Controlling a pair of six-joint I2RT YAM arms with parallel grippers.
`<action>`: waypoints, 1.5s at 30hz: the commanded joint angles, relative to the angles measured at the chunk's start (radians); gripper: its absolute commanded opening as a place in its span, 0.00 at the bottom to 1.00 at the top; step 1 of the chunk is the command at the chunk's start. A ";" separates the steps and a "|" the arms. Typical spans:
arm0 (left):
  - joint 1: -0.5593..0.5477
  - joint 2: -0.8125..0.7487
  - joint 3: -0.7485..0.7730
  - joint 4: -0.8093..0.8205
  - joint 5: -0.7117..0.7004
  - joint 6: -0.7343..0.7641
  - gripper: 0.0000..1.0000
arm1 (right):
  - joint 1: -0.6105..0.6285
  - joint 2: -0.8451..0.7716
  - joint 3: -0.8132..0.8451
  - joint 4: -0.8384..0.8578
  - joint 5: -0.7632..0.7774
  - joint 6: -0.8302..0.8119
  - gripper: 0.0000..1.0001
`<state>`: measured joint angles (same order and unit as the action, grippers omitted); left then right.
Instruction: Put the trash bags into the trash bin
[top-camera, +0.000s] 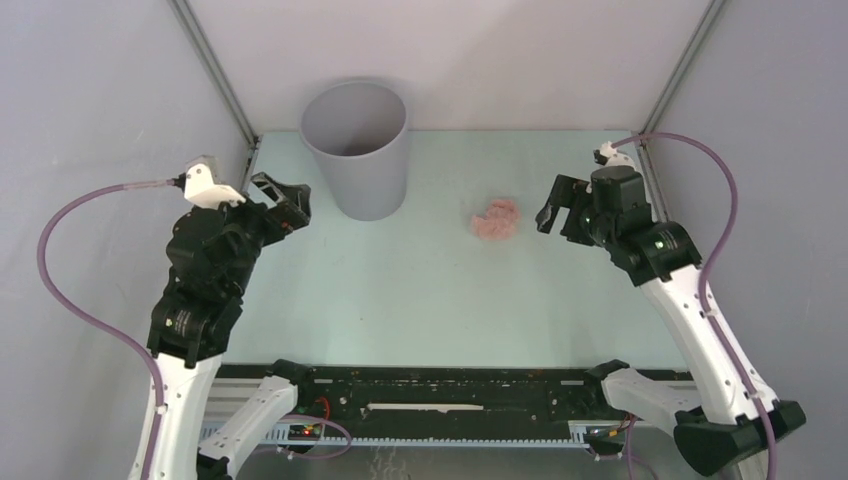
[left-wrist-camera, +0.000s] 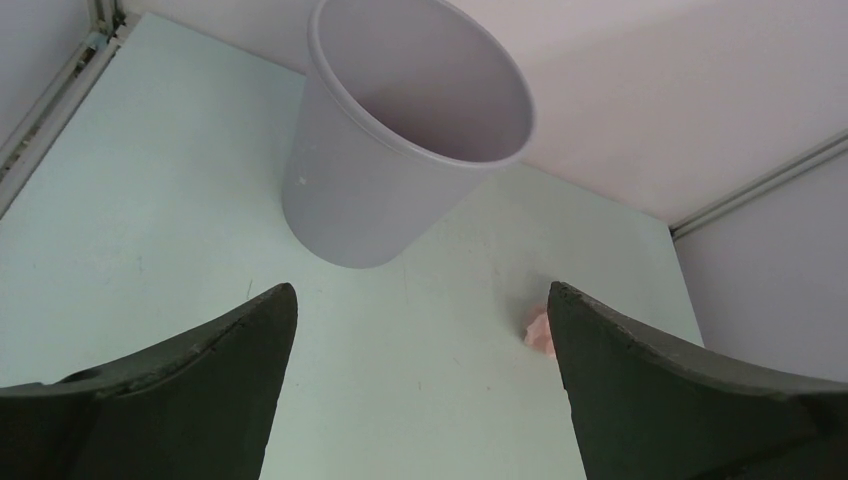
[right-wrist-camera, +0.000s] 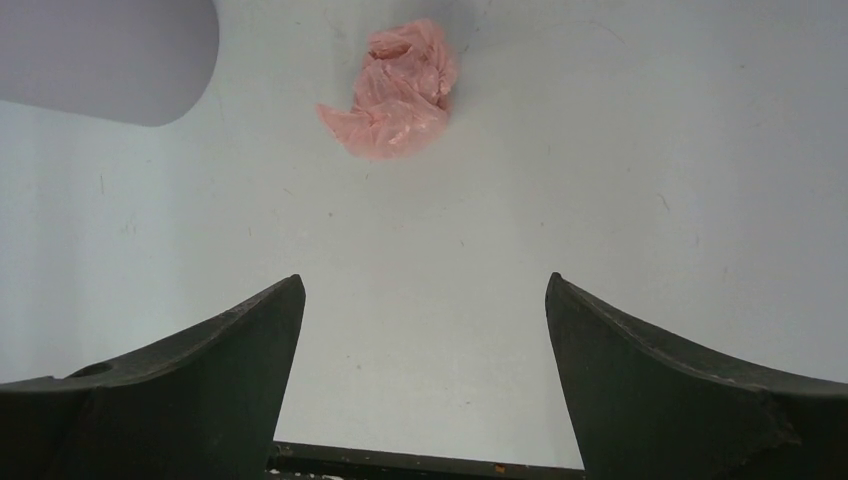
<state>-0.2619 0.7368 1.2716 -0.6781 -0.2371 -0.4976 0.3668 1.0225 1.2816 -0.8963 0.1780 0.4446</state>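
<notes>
The grey trash bin (top-camera: 358, 148) stands upright at the back of the table, left of centre; it also shows in the left wrist view (left-wrist-camera: 400, 140) and a corner of it in the right wrist view (right-wrist-camera: 105, 55). The pale-pink trash bag (top-camera: 496, 218) lies crumpled on the table right of the bin; it shows in the right wrist view (right-wrist-camera: 395, 90) and partly behind a finger in the left wrist view (left-wrist-camera: 538, 332). My left gripper (top-camera: 283, 205) is open and empty, left of the bin. My right gripper (top-camera: 560, 212) is open and empty, just right of the bag.
The pale green table (top-camera: 420, 300) is enclosed by grey walls with metal corner posts at the back left (top-camera: 215, 65) and back right (top-camera: 690, 60). A black rail (top-camera: 450, 390) runs along the near edge between the arm bases.
</notes>
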 joint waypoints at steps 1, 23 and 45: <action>-0.005 -0.015 -0.036 0.021 0.064 -0.036 1.00 | -0.063 0.075 -0.001 0.051 -0.144 0.012 1.00; -0.002 -0.062 -0.208 0.021 0.156 -0.321 1.00 | -0.269 0.683 -0.005 0.348 -0.665 0.095 0.97; -0.002 0.132 -0.353 0.131 0.566 -0.426 1.00 | -0.133 0.796 -0.003 0.365 -0.723 -0.013 0.00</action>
<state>-0.2626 0.8459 0.9569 -0.5884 0.2337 -0.8925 0.1719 1.8900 1.3361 -0.5240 -0.4965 0.4713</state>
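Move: Out ahead of the right hand, about 15 cm forward, 10 cm to its left and some 21 cm below, the crumpled pink trash bag lies on the bare table. The trash bin stands beyond it, about 24 cm farther left and 8 cm farther out than the bag. From the left hand the bag lies roughly 18 cm forward, 36 cm to the right and 33 cm below. Diving about 20 cm down while reaching forward some 12 cm and drifting left, the open right hand tips steeply down to the near right edge of the bag, then shuts its fingers, pinching the plastic there while shifting a little farther left and back. Meanwhile the left hand, still open, sinks about 13 cm and swings right towards the bag, tipping down and turning clockwise. ##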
